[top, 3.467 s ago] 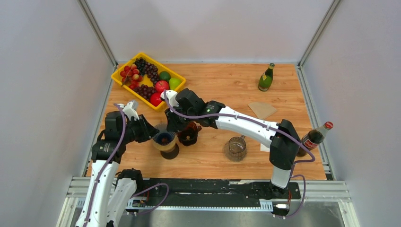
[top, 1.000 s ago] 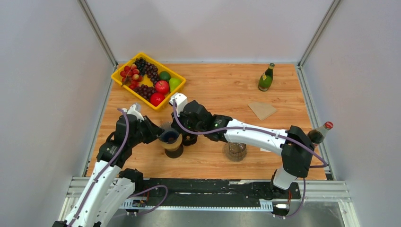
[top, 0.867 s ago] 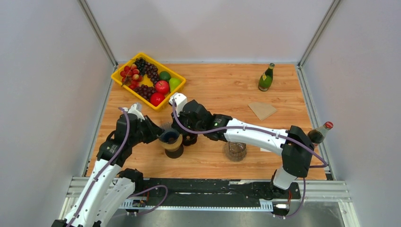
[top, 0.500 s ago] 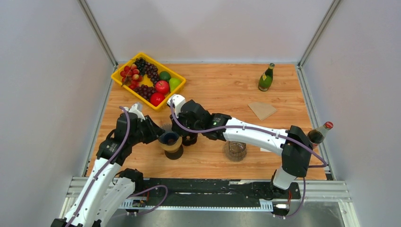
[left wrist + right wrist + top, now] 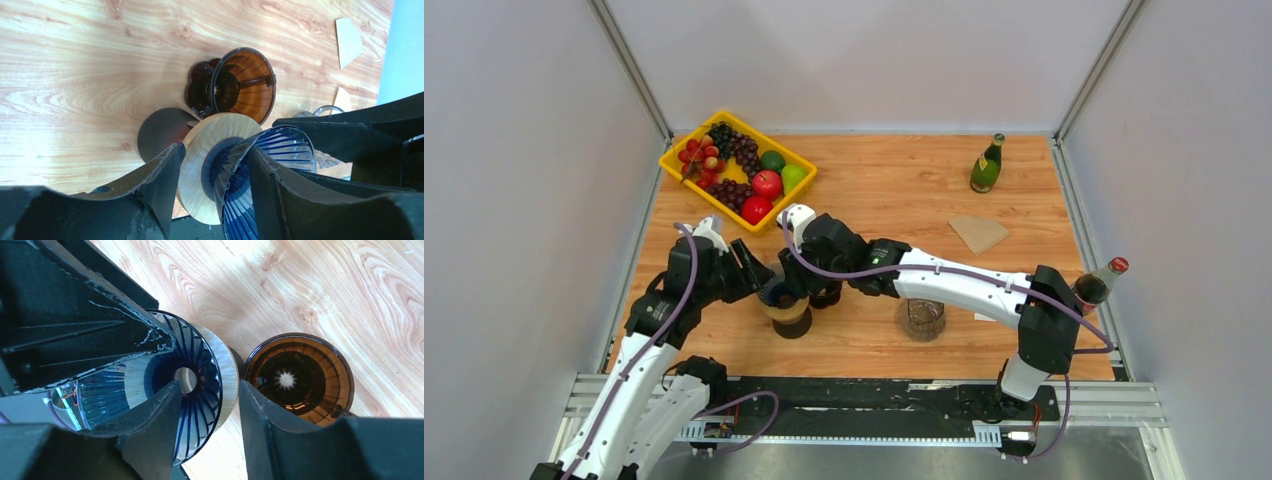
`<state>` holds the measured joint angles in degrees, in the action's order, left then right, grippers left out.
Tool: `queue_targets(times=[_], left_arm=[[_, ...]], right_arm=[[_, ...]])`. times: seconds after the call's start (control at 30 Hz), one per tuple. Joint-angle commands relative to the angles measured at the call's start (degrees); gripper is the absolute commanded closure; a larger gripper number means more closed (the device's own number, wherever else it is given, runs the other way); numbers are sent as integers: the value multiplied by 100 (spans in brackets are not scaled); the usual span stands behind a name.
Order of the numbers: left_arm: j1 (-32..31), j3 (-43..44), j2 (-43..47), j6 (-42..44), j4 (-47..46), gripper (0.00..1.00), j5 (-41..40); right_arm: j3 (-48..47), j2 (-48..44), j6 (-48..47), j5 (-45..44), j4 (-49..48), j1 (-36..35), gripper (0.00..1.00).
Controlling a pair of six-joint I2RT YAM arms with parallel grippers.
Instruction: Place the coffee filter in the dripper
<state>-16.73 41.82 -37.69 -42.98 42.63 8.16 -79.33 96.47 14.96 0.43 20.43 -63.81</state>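
The blue ribbed dripper point(image 5: 782, 295) with a wooden collar point(image 5: 200, 165) stands on a dark round base, left of centre. My left gripper point(image 5: 760, 284) is open, one finger on each side of the dripper's rim point(image 5: 272, 150). My right gripper point(image 5: 801, 279) is also open across the opposite rim point(image 5: 200, 390), with one finger inside the cone. An amber dripper point(image 5: 827, 293) stands just right of the blue one. The tan coffee filter point(image 5: 979, 232) lies flat on the table far to the right, away from both grippers.
A glass server point(image 5: 921, 318) stands right of the drippers. A yellow tray point(image 5: 674, 158) of fruit sits at the back left. A green bottle point(image 5: 987, 165) stands at the back right and a cola bottle point(image 5: 1092, 287) at the right edge. A pale paper point(image 5: 342, 97) lies by the server.
Both grippers' jaws have spread apart around the blue dripper's rim over the last second. The dripper stays on its base, and both arms have barely shifted.
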Motion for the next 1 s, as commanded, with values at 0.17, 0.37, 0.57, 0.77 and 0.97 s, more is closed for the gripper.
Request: queue_targets(times=[0.17,0.37,0.57,0.77,0.97], left_arm=[[38,571,111,234,-328,15,-87],[32,837,202,318,-449,0,-249],[33,1001,268,403,-599,0,-498],[34,919,280,399,-789,0,-793],[31,739,254,392,-993,0,-1018]], right_arm=[[-458,-148,244,-200,115,88,36],[-504,-641,232,-872,93,279,9],[101,-1526,377,-1367,73,905,0],[1102,-2651,759,-2006,288,2127,0],[1727,-3007,1135,-1950,1422,3609,0]])
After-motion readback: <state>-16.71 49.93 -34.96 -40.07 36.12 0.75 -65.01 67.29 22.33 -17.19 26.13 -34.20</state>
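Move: Both open-fingered hands straddle the blue dripper's rim. From the right hand, the brown filter lies about 38 cm right, 16 ahead and 17 below. The white filter lies roughly 41 right and 2 ahead; the dripper's middle is about 3 back, 2 left and 3 below. The amber cup is some 4 ahead, 4 right and 13 below. From the left hand, the brown filter is about 46 right and 16 ahead. Both hands come free of the dripper's rim as their half-open fingers spread fully. The right, after a brief pause, lifts forward and sweeps about 26 cm right towards the brown filter, ending some 12 cm farther out and 8 higher, past its peak and sinking; it turns clockwise some 50 degrees. The left rises about 9 cm, easing slightly forward, its fingertips tilting up. ##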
